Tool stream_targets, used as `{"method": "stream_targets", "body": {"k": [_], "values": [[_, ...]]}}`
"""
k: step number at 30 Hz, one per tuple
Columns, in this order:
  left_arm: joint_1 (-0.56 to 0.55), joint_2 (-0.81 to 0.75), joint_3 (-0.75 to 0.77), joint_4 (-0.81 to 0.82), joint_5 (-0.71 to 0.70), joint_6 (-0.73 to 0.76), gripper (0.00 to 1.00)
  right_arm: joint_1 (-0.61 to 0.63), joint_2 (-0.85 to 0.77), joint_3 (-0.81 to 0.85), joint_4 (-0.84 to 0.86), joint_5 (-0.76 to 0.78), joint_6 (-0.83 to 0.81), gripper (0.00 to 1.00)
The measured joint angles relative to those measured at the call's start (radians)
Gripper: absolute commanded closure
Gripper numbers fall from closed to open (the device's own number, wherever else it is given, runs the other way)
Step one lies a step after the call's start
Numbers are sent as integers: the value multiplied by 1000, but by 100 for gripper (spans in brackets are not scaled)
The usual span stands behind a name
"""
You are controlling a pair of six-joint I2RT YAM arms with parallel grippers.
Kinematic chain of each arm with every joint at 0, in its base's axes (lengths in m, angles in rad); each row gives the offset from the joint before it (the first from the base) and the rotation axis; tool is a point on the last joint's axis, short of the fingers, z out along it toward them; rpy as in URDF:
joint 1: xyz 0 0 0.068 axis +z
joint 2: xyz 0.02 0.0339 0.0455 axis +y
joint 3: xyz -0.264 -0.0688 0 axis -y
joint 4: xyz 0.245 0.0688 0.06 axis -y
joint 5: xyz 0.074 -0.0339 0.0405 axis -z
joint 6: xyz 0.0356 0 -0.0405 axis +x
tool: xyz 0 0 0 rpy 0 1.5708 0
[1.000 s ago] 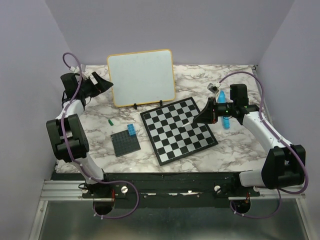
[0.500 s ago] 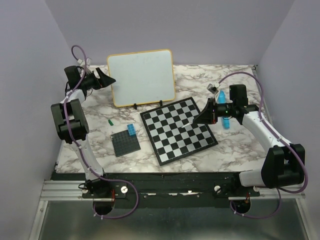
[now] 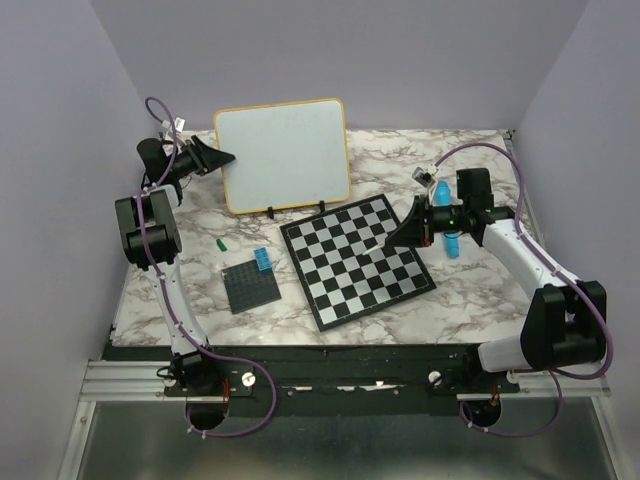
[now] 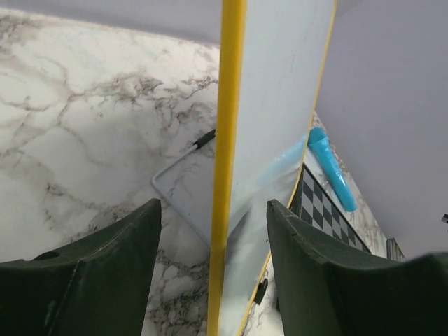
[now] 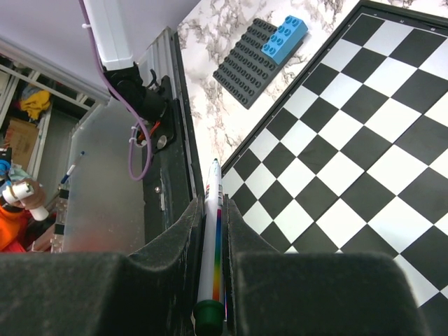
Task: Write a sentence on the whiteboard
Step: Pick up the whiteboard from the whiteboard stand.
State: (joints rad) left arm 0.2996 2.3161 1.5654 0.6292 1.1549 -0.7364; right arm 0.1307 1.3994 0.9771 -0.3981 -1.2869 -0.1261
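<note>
The whiteboard (image 3: 283,153), white with a thin yellow frame, stands upright on a small easel at the back of the table. Its face looks blank, and no sentence is in view. My left gripper (image 3: 222,158) is at the board's left edge. In the left wrist view its jaws (image 4: 212,204) straddle the yellow frame (image 4: 229,140), open, with a gap on each side. My right gripper (image 3: 393,240) hovers over the chessboard's right part, shut on a white marker (image 5: 210,259) with a rainbow stripe and a green end.
A black-and-white chessboard (image 3: 355,260) lies in front of the whiteboard. A dark grey baseplate (image 3: 250,290) with a blue brick (image 3: 262,260) sits to its left, near a small green cap (image 3: 221,244). A blue object (image 3: 452,243) lies by the right arm.
My left arm has swung in to the board's left edge, and its jaws have narrowed around the frame. The right arm and marker have not moved.
</note>
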Motion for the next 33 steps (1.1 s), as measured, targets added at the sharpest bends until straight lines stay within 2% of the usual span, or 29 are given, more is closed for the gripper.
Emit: {"method": "stream_targets", "body": {"k": [5, 9, 11, 13, 15, 17, 25, 33], "values": [[-13, 74, 80, 241, 32, -208, 41, 0, 12, 0, -3, 2, -6, 100], [-30, 88, 123, 305, 40, -273, 48, 0, 14, 0, -8, 3, -6, 99], [-39, 88, 134, 314, 43, -282, 62, 0, 14, 2, -8, 4, -6, 100], [-44, 89, 141, 312, 43, -284, 66, 0, 14, 2, -8, 4, -6, 100], [-46, 91, 141, 308, 46, -282, 86, 0, 14, 2, -8, 4, -6, 100], [-46, 95, 141, 302, 51, -293, 100, 0, 14, 2, -8, 5, -6, 99], [-60, 92, 154, 364, 73, -413, 100, 0, 14, 3, -9, 7, -7, 100], [-59, 92, 160, 546, 76, -536, 100, 0, 14, 3, -9, 7, -7, 99]]}}
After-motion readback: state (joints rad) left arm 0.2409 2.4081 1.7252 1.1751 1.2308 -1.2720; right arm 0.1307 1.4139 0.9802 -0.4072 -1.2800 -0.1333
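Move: Roughly 17 cm to the left hand's right, 2 cm farther out and at its height lies the middle of the whiteboard; its yellow left edge already runs between the open fingers. A green cap is on the table some 20 cm back, 2 cm to the left and 14 cm below the hand; a blue brick lies about 24 cm back and 9 cm to the right of the hand, equally low. From the right hand, the whiteboard's middle is about 32 cm ahead, 24 cm left and 7 cm lower. Rising about 4 cm and easing 3 cm to its right, with a slight forward reach that later turns back, the left hand slides up along the whiteboard's left edge and closes its fingers to pinch the yellow frame, one finger in front and one behind. Keeping the pinch, it goes up another 3 to 4 cm, the wrist turning some 15 degrees in all. ##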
